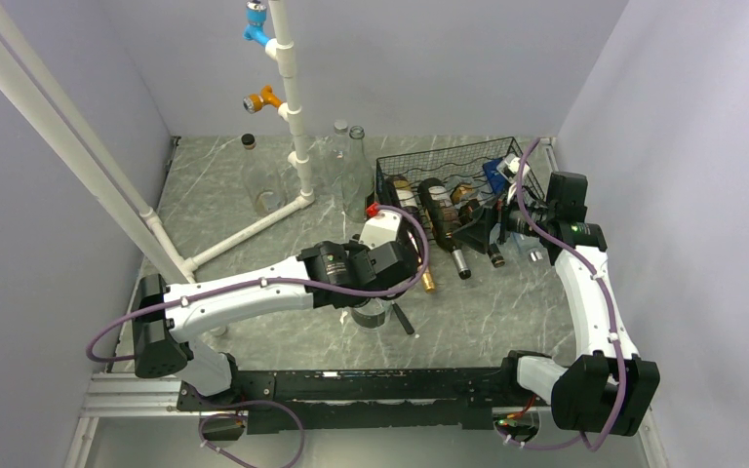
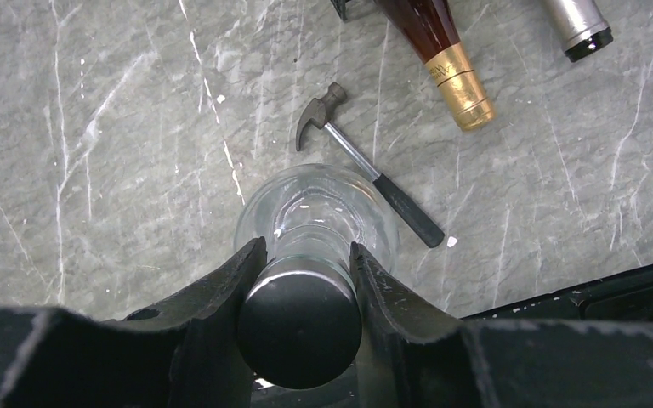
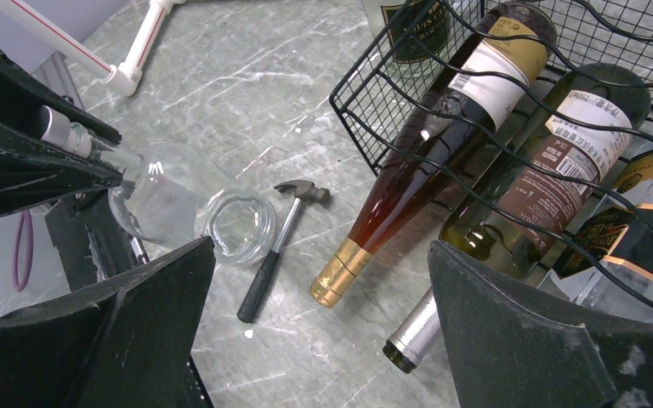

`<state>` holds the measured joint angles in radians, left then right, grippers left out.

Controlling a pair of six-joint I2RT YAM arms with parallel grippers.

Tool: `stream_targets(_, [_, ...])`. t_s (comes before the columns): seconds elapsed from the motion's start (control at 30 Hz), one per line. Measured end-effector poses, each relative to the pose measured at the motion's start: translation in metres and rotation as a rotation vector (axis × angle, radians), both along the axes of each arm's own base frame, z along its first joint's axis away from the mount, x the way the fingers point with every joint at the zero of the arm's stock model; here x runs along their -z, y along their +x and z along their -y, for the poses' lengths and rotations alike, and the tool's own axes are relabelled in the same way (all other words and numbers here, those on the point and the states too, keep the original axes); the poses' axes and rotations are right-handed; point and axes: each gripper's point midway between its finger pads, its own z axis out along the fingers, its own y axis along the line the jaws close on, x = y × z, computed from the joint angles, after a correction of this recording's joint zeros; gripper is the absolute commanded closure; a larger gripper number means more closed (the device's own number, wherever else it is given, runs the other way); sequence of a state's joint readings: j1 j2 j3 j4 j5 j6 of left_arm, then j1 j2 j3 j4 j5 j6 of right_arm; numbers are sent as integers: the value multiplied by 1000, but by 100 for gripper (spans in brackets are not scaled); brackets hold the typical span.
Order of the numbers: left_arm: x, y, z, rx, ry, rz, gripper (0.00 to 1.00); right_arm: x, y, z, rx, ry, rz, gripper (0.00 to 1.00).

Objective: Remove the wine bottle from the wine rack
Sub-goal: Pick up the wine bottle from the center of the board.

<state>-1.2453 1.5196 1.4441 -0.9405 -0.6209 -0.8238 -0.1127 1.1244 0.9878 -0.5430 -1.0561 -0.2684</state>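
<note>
The black wire wine rack (image 1: 419,161) (image 3: 374,93) stands at the back right with several wine bottles lying in it, necks toward me. An amber bottle with gold foil (image 3: 408,187) (image 2: 455,76) and a green one with a silver capsule (image 3: 544,170) stick out of its front. My right gripper (image 3: 321,246) (image 1: 492,234) hovers open just above those necks, holding nothing. My left gripper (image 2: 304,246) (image 1: 375,312) is shut on the neck of a clear glass bottle (image 2: 315,212) (image 3: 178,204) with a silver cap. That bottle stands upright on the table in front of the rack.
A small hammer (image 2: 366,166) (image 3: 276,246) lies beside the clear bottle's base. A white PVC pipe stand (image 1: 288,97) rises at the back, with clear glass bottles (image 1: 254,175) (image 1: 351,161) near it. Walls close in the table on the left, back and right.
</note>
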Motion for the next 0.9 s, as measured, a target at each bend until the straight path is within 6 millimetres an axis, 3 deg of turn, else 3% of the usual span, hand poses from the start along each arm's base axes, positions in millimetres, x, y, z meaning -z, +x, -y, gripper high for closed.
stream_targets(0.2, [-1,2,-2,4,14,16,100,0,0,0,0,0,0,1])
stream_targets(0.4, [-4,15,-19,-1,72,45,100,0,0,0,0,0,0,1])
stream_targets(0.6, [-11,44,-52,-61,98,77,100,0,0,0,0,0,0,1])
stream_targets(0.9, [-43,104,-103,-194,27,209,100,0,0,0,0,0,0,1])
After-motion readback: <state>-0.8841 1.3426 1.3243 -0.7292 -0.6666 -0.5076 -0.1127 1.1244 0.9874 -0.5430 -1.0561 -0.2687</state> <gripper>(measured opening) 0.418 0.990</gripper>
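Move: The left hand already grips the capped neck of a clear bottle upright beneath it. The white pipe's elbow, towards which the bottle is taken, lies about 31 cm ahead and 17 cm left, roughly 23 cm below the hand. The green bottle stands 27 cm ahead and 3 cm left, the black-capped bottle 31 ahead and 25 left; the hammer lies 3 ahead and 6 right. From the right hand the elbow is some 22 cm ahead and 38 cm left. Forward and left in about equal measure, slowly at first and then gathering speed, the left hand carries the clear bottle some 15 cm away from the hammer towards the pipe elbow and the standing bottles. It rises about 4 cm, mostly late, tilting its fingers upward and turning counter-clockwise by roughly 10 degrees each, and keeps its grip on the neck. ##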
